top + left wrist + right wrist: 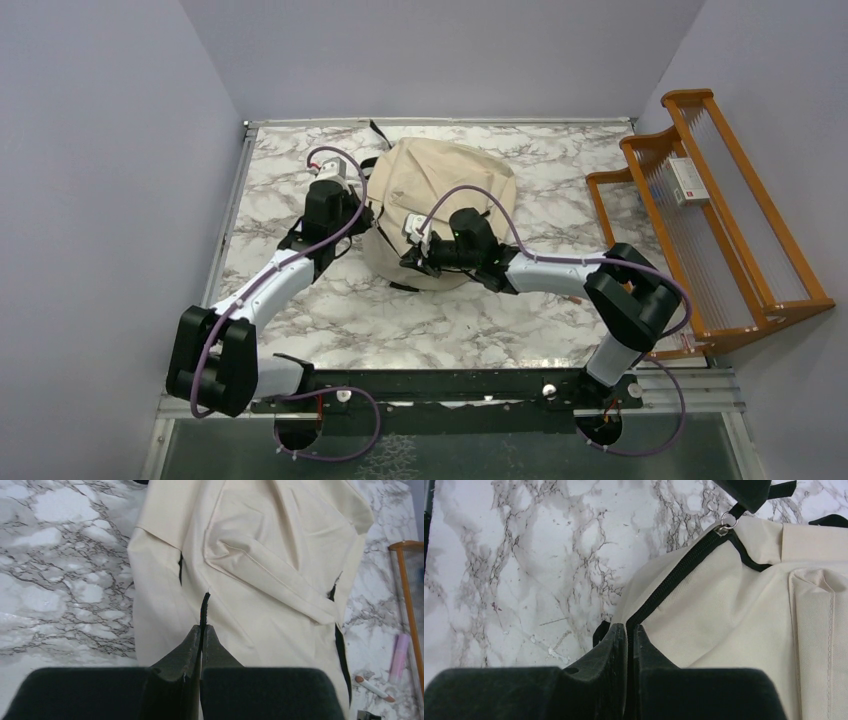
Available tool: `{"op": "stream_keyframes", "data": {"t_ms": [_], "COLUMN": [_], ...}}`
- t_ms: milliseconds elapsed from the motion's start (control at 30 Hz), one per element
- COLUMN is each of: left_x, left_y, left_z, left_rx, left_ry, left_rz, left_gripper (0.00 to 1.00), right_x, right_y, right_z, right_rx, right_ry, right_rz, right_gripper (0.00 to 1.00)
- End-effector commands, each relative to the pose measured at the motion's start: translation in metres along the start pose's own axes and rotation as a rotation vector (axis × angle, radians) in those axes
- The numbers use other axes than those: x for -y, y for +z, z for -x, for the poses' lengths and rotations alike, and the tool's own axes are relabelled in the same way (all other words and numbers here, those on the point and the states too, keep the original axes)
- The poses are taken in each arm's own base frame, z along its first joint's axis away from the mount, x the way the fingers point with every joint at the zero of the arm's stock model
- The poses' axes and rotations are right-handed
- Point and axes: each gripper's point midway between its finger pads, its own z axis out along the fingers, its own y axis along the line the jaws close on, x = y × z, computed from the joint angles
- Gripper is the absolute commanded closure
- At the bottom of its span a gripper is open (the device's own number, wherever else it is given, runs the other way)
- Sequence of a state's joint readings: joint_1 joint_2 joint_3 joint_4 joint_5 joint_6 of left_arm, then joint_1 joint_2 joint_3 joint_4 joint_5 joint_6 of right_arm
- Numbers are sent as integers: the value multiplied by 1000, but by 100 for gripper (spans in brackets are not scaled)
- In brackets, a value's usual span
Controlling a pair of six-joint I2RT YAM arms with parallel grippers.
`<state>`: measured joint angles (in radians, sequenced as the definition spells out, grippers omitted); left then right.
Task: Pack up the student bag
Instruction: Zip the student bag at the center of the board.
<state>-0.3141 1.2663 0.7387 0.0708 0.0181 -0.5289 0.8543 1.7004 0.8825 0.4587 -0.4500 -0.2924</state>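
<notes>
The student bag (pixel 445 185), beige with black zipper trim, lies in the middle of the marble table. My left gripper (pixel 366 213) is at its left side. In the left wrist view that gripper (pixel 202 628) is shut on a thin black zipper pull cord (pixel 204 607) rising from the bag (pixel 260 575). My right gripper (pixel 412 250) is at the bag's near left edge. In the right wrist view it (pixel 629 626) is shut on the black zipper trim (pixel 674 577). The zipper runs up to a metal ring (pixel 726 523) held under the left fingertips (pixel 749 492).
A wooden rack (pixel 712 215) with a small white box (pixel 688 180) stands along the right wall. A pink tube (pixel 399 657) and a pen-like stick (pixel 375 689) lie on the table (pixel 60 570) right of the bag. Grey walls close the left, back and right.
</notes>
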Motion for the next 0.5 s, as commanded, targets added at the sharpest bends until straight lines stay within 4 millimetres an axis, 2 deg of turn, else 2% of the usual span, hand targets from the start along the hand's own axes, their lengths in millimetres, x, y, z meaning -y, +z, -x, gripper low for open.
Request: {"op": "stream_keyframes", "data": {"t_ms": [0, 200, 467], "left_x": [-16, -31, -33], "left_y": [11, 27, 59], "left_z": [48, 69, 92], "left_rx": [126, 134, 135], "left_ry": [42, 46, 110], "left_rz": [82, 106, 106], "left_gripper": [100, 100, 100], "right_x": [-30, -37, -48], "right_y": [-12, -23, -34], "right_z": [-10, -17, -7], "right_rx": [-49, -91, -77], "right_ry": [-18, -40, -42], "right_rz": [128, 160, 205], "right_gripper": [94, 94, 94]}}
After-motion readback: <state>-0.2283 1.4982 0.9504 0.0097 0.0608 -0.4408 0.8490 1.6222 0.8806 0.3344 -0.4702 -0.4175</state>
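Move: The left fingers, shut on the zip's pull tab, have the still-open stretch of the zip about 4 cm ahead, 1 cm to the right and some 4 cm lower. The black shoulder strap lies about 13 cm ahead, 1 cm left; the pocket fold is 5 cm ahead, 6 cm right. For the right hand, pinching the closed zip edge, that opening is about 11 cm ahead, 6 cm left and level, while the small black loop lies 5 cm back, straight below. Still gripping the pull tab, the left hand draws the zip's slider away from the right hand, about 5 cm forward along the bag's left side towards the shoulder strap, slanting left at first, then nearly straight ahead. The right hand keeps its pinch on the zipped edge and eases some 1.5 cm to the right and slightly up as a counter-hold. ##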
